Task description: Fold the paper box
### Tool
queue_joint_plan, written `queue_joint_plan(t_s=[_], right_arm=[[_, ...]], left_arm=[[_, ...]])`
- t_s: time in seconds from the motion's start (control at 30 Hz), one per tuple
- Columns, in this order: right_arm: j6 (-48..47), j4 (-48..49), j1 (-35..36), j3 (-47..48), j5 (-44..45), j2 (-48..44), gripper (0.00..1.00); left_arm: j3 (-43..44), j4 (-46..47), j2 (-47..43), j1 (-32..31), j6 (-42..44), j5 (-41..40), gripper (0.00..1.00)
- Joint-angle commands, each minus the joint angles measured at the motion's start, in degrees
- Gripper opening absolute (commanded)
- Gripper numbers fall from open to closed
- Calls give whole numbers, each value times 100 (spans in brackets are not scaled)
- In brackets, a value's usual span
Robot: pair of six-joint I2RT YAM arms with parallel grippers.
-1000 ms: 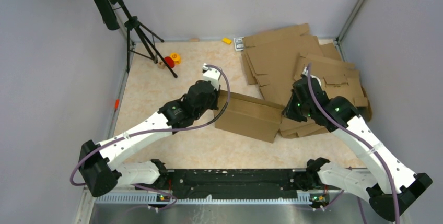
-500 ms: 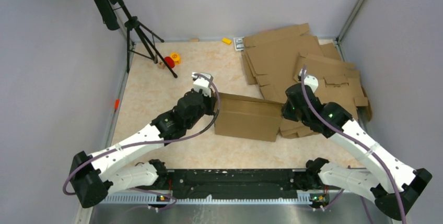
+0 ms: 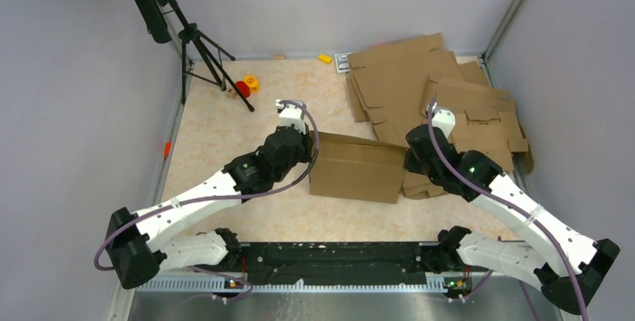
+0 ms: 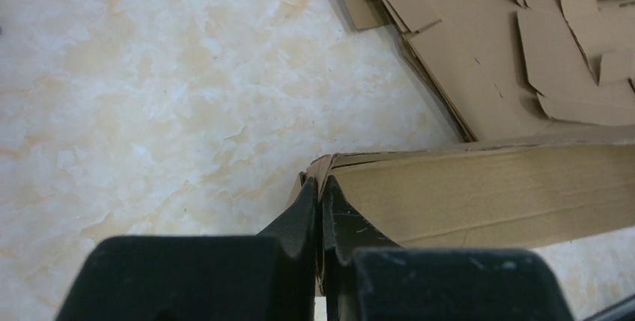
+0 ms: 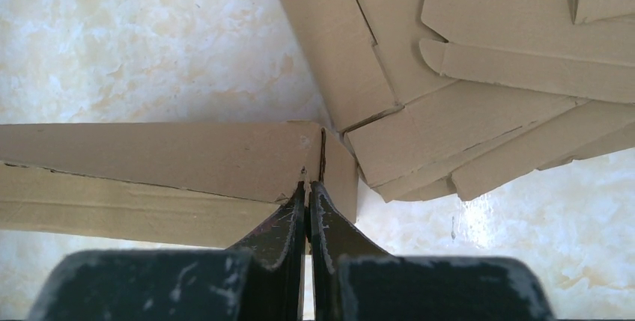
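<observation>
The paper box [image 3: 356, 167] is a brown cardboard piece folded over on itself, held just above the table between my two arms. My left gripper [image 3: 311, 150] is shut on its left end. In the left wrist view the fingertips [image 4: 320, 186] pinch the folded cardboard edge, and the box [image 4: 487, 194] runs off to the right. My right gripper [image 3: 408, 158] is shut on the right end. In the right wrist view its tips [image 5: 308, 184] clamp a corner by a short slit, with the box [image 5: 150, 156] stretching left.
A loose pile of cardboard blanks [image 3: 442, 96] lies at the back right, reaching under the box's right end. A black tripod [image 3: 198, 44] stands at the back left, with small red and yellow parts [image 3: 245, 86] by its foot. A yellow block [image 3: 325, 58] lies by the back wall.
The left arm held its end of the box nearly in place. The box turned only slightly and stayed in nearly the same place. Both grips held.
</observation>
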Motion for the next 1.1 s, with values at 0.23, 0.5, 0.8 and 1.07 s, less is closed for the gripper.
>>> queue_joint_plan(t_s=[0.23, 0.5, 0.8, 1.07], right_arm=[[210, 306, 959, 16, 303, -127, 0], [180, 207, 1086, -257, 607, -369, 0], [-308, 298, 1088, -470, 670, -591, 0], [-736, 399, 1088, -319, 613, -615, 0]], left_arm=[[19, -88, 554, -1071, -1083, -1915, 0], [-939, 461, 273, -1647, -1325, -2455, 0], [-1222, 95, 38, -1648, -1447, -2037, 0], [-814, -485, -292, -1647, -1334, -1355, 47]])
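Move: Both hands already pinch the standing paper box, one at each end. From the left hand its middle lies about 12 cm to the right, 2 cm back and 6 cm below, with the box's right end roughly 25 cm to the right and 2 cm back. From the right hand the middle is some 13 cm left, 2 cm back and 6 cm below. The flat cardboard pile centres around 17 cm ahead of the right hand, 14 cm right and 14 cm below. With its fingers shut on the box's left end wall, the left hand first swings counter-clockwise some 15 degrees nearly in place, then draws back towards the base about 3 cm in all and sinks a little; only at the end does it open to roughly a third or more, its fingers left astride that wall, one inside the box and one outside. The right hand keeps its pinch on the right end corner and draws back about 2 cm early on, turning slightly counter-clockwise, then holds there while the left lets go. ##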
